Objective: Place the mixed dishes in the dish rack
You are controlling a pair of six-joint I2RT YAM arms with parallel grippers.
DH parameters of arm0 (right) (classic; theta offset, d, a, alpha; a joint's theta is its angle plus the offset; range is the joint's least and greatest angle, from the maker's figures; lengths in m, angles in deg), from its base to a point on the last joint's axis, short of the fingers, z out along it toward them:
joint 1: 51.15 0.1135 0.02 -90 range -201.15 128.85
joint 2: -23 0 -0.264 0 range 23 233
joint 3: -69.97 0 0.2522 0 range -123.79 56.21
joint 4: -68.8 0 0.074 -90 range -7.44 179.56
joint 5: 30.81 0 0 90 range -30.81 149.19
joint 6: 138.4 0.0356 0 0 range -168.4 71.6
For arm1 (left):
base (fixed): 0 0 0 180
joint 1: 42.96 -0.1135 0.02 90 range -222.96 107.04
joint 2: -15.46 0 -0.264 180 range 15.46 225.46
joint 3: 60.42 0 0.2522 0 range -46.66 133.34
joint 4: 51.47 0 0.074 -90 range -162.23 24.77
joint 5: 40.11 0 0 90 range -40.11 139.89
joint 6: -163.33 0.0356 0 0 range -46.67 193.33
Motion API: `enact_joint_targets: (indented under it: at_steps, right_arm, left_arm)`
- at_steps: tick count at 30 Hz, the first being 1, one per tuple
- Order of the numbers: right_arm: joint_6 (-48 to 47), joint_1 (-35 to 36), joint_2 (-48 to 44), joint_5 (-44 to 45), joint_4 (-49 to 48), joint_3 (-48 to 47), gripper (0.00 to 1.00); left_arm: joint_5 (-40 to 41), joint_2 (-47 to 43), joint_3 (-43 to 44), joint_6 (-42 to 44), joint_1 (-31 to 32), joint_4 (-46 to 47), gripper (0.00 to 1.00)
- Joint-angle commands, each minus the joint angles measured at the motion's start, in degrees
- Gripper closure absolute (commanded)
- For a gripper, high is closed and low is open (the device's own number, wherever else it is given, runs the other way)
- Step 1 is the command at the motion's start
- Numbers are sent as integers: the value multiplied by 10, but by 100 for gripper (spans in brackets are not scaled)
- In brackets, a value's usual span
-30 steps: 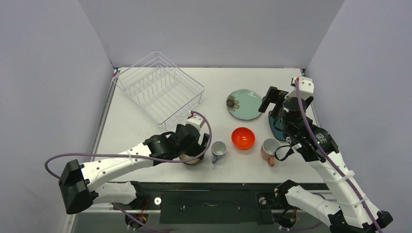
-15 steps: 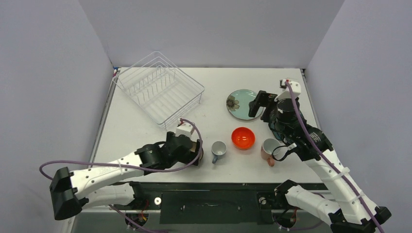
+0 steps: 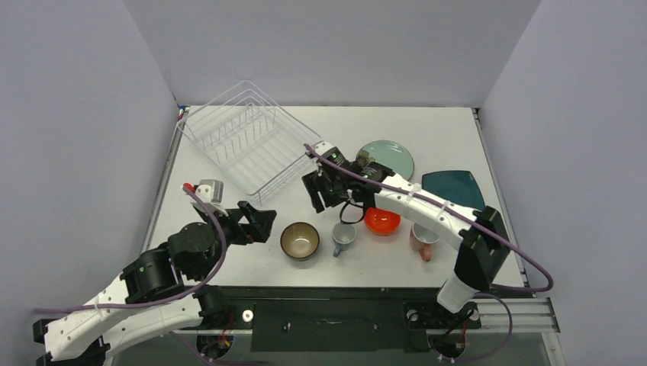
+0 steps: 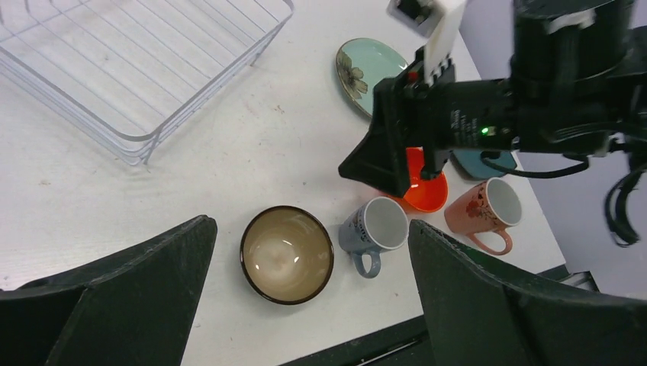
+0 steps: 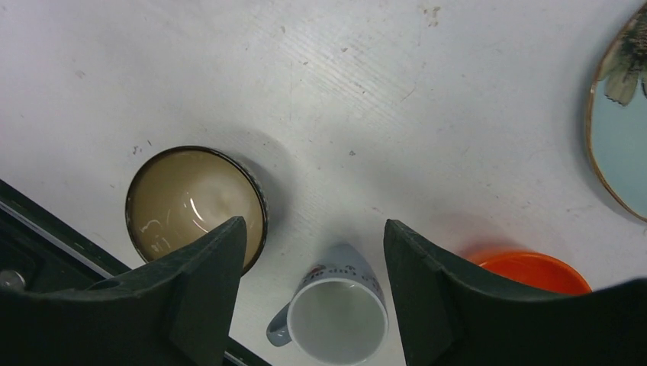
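Note:
The white wire dish rack stands empty at the back left. In a row near the front edge are a brown bowl, a grey-blue mug, an orange-red bowl and a pink mug. Behind them lie a pale-teal flowered plate and a dark-teal plate. My left gripper hangs open and empty, left of the brown bowl. My right gripper hovers open above the grey-blue mug, touching nothing.
The right arm reaches from the right side across the orange-red bowl and pink mug. The table's front edge with its dark rail runs just below the dishes. Grey walls close the table on three sides.
My left gripper has pulled back to the left off the brown bowl and opened wider. The right arm swung from the dark-teal plate leftwards to above the grey-blue mug, its jaws narrowing somewhat.

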Motion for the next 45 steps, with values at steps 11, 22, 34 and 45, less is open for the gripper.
enact_joint_targets:
  at_steps: [11,22,34,45]
  right_arm:
    - [-56,87,142,7,14,-54,49]
    - [-20,109,149,54,-30,-3,59]
    - [11,115,145,86,-61,26,73]
    - [39,126,138,98,-97,38,94]
  left_arm:
    - [56,-11,25,5,1,-39,4]
    - [39,4,15,6,1,-15,4]
    - [23,32,14,15,1,12,4]
    - [23,69,37,25,1,8,4]
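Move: The brown bowl lies about 7 cm to the right hand's left, 8 cm back and some 14 cm below it. The grey mug stands roughly 5 cm to the hand's right and 6 cm back; the orange bowl is about 14 cm right and 2 cm back, both at much the same depth. From the left hand, the brown bowl is about 7 cm right, 1 cm ahead and 25 cm below. Right hand sinks about 12 cm, drawing back and left 5, and closes to pinch the brown bowl's near-mug rim. ##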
